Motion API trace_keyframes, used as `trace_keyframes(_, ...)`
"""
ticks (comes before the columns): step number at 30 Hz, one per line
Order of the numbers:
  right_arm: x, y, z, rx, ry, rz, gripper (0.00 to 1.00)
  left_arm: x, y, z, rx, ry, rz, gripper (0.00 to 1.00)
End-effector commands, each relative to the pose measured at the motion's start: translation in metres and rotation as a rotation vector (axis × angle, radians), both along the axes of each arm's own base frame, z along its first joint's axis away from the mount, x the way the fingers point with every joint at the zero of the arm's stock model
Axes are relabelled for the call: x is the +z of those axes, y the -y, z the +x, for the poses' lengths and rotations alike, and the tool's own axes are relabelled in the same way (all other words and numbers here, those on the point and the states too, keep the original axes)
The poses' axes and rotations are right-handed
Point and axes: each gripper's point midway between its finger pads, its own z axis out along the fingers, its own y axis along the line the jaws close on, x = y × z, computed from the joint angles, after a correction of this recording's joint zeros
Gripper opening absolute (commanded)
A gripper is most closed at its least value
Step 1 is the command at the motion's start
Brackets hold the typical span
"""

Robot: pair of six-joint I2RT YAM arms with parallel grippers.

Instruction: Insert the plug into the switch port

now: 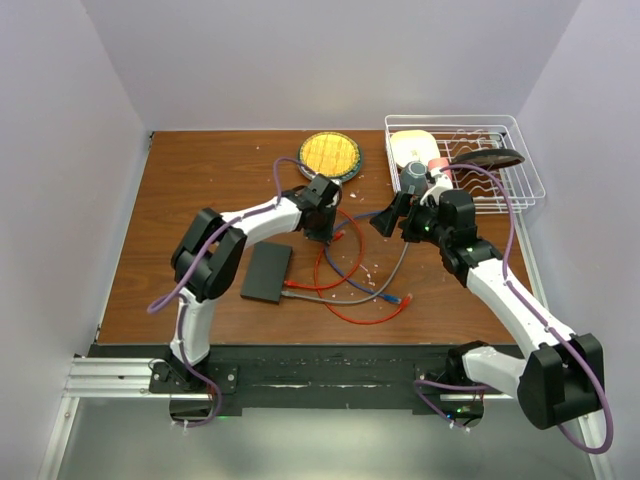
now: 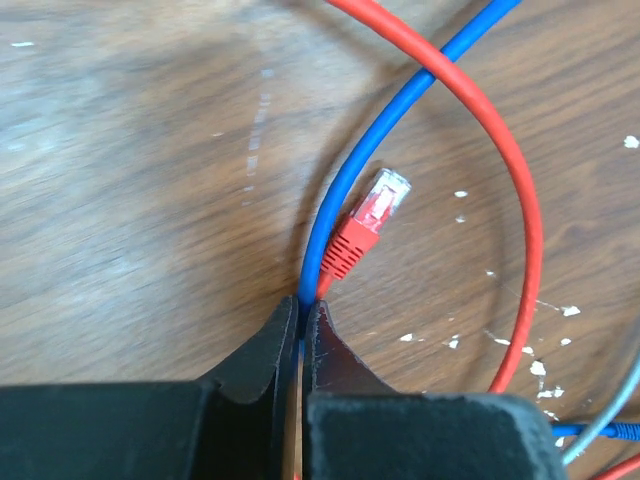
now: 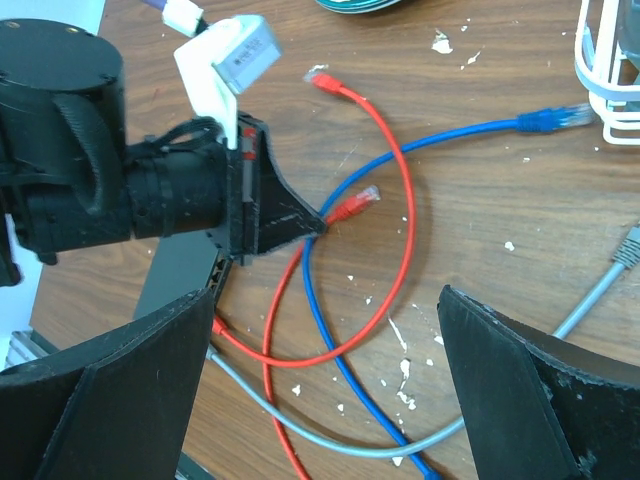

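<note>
The switch (image 1: 267, 273) lies flat on the table, a dark box with sockets on its right edge; it also shows in the right wrist view (image 3: 175, 268). A red cable and a grey cable run into that edge. A loose red plug (image 2: 372, 218) with a clear tip lies just ahead of my left gripper (image 2: 302, 305). That gripper is shut, with the blue cable (image 2: 345, 190) and the red cable behind the plug pinched between its fingers. My right gripper (image 3: 325, 400) hangs open above the cable loops, holding nothing.
A yellow round dish (image 1: 330, 153) sits at the back. A white wire rack (image 1: 465, 160) with dishes stands at the back right. Other loose plugs lie about: red (image 3: 318, 75), blue (image 3: 550, 118), grey (image 3: 628, 245). White crumbs dot the wood.
</note>
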Motion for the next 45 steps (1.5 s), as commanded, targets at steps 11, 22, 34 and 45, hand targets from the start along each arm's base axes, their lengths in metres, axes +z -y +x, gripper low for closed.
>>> trace_keyframes(11,0.018,-0.001,-0.002,0.021,0.050,0.014,0.98,0.158,-0.095,0.031,0.272,0.346,0.005,0.00)
trace_keyframes(22,0.045,-0.001,-0.003,0.039,0.099,0.014,0.98,0.345,-0.139,0.018,0.328,0.771,-0.210,0.00)
trace_keyframes(34,0.165,-0.037,-0.028,0.249,0.382,0.270,0.99,0.283,-0.097,0.009,0.215,0.655,-0.346,0.00)
trace_keyframes(45,0.115,-0.063,0.000,0.281,0.205,0.460,0.98,0.200,-0.089,-0.009,0.276,0.548,-0.370,0.00)
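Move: The left hand, almost at the table, is already shut on the blue cable; the switch lies about 13 cm to its left and 8 cm back, and a loose red plug about 3 cm right and 2 cm ahead. The blue cable's free plug is some 8 cm ahead and 13 cm right of that hand. For the open right hand, that plug is about 12 cm ahead, 1 cm left and 17 cm below, with the dish rack's near corner some 5 cm right of the plug, level with it. Straight up and leftward, the left hand hoists the pinched blue cable some 35 cm, its fingers tipping up about 40 degrees, then sinks back roughly half that height, ending about 10 cm left of where it began and nearer the switch sideways. Late on, the empty right hand rises about 14 cm, drifts 5 cm left and rolls its left side up some 20 degrees, staying open, then starts to dip. ##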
